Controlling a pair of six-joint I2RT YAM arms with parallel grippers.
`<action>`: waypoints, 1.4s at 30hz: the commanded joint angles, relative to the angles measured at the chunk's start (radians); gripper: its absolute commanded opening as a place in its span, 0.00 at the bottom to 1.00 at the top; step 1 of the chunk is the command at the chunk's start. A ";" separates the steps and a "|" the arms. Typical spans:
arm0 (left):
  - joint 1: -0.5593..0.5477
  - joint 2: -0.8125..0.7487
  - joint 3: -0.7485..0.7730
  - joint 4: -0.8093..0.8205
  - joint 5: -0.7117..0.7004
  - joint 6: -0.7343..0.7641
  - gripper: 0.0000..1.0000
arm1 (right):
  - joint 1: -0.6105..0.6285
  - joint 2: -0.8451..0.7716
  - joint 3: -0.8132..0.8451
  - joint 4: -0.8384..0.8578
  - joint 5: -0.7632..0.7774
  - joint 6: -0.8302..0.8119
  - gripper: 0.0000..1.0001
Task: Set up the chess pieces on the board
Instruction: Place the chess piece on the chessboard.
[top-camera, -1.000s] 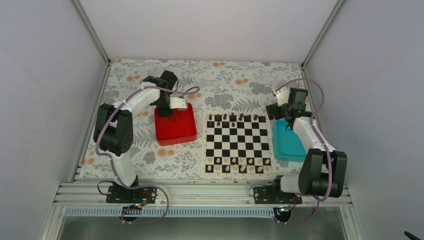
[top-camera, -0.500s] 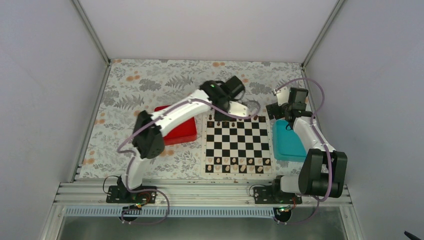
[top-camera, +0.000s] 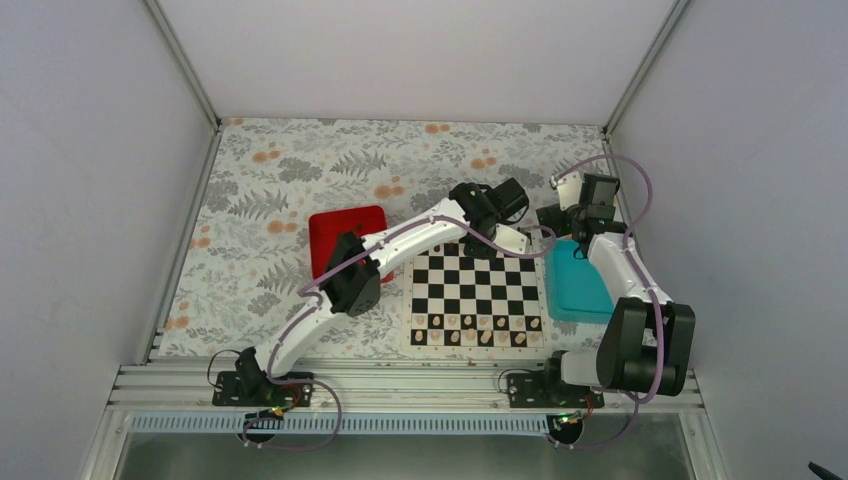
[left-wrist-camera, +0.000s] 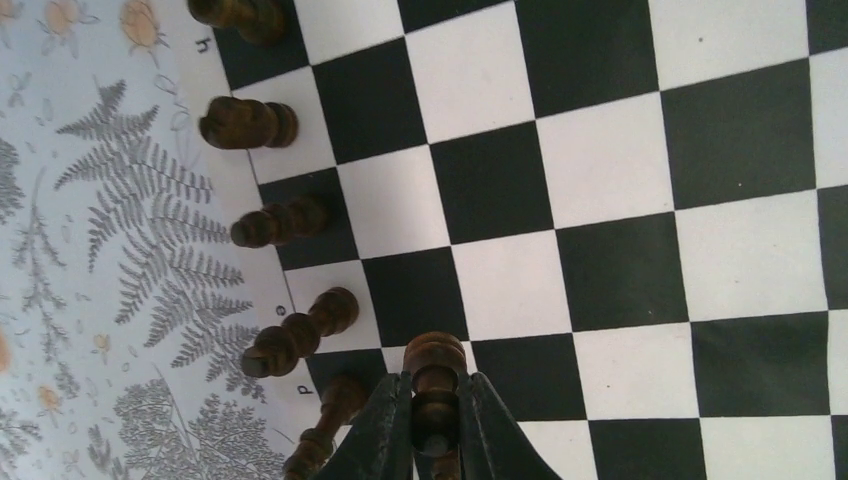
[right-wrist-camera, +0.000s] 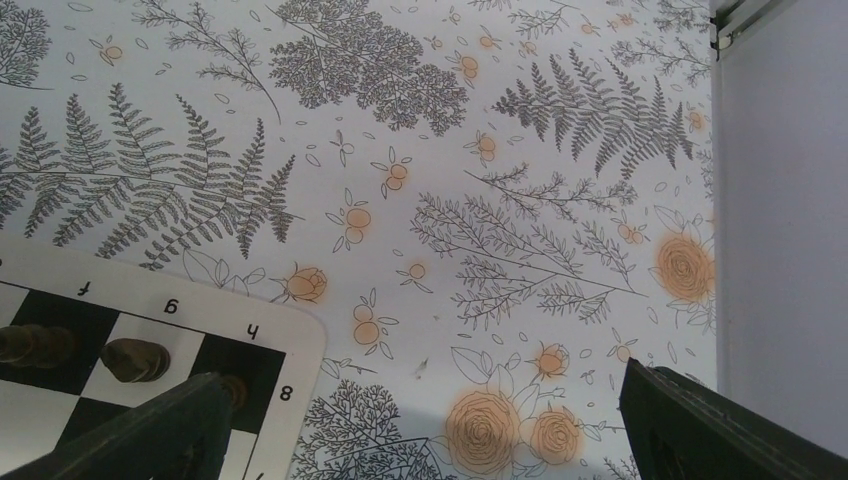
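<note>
The black and white board (top-camera: 477, 290) lies between the arms. My left gripper (top-camera: 492, 236) reaches over its far edge. In the left wrist view the left gripper (left-wrist-camera: 437, 388) is shut on a dark brown chess piece (left-wrist-camera: 435, 362), hanging above the squares beside the back row. Several dark pieces (left-wrist-camera: 247, 122) stand along that edge, one (left-wrist-camera: 300, 335) close to the held piece. My right gripper (top-camera: 556, 216) hovers past the board's far right corner (right-wrist-camera: 290, 345). The right gripper (right-wrist-camera: 430, 425) is open and empty over the floral cloth. Three dark pieces (right-wrist-camera: 135, 360) show on that corner's squares.
A red tray (top-camera: 340, 232) sits left of the board, partly under the left arm. A teal tray (top-camera: 578, 288) lies right of the board beneath the right arm. Pale tan pieces (top-camera: 477, 336) fill the board's near rows. White walls enclose the table.
The left arm swung right from over the red tray to the board's far edge, staying shut on a dark piece. The right arm barely shifted.
</note>
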 joint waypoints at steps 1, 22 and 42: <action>-0.002 0.009 -0.025 -0.001 0.024 0.002 0.10 | -0.016 -0.015 0.029 0.007 0.020 0.018 1.00; 0.027 0.109 -0.036 0.086 -0.029 0.021 0.10 | -0.018 -0.016 0.035 0.000 -0.004 0.024 1.00; 0.043 0.105 -0.035 0.099 0.015 0.028 0.10 | -0.016 -0.006 0.038 -0.012 -0.019 0.022 1.00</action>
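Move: The free dark square e7, where the held dark pawn is to go, lies about 3 cm ahead of the left hand, level with it sideways and some 9 cm below. The tall dark piece on e8 stands 4 cm beyond that square, the bishop on f8 to that piece's right, 4 cm from it, and the pawn on d7 4 cm left of the square. From the right hand e7 is roughly 18 cm left, 4 cm back and 13 cm down. The dark pawn, still pinched upside up in the left fingers, is lowered about 6 cm towards the board, with a brief check on the way. Then the left hand carries the pawn level, close over or along the board, some 3 cm forward onto e7, towards the back-row piece on e8; the fingers stay closed. ##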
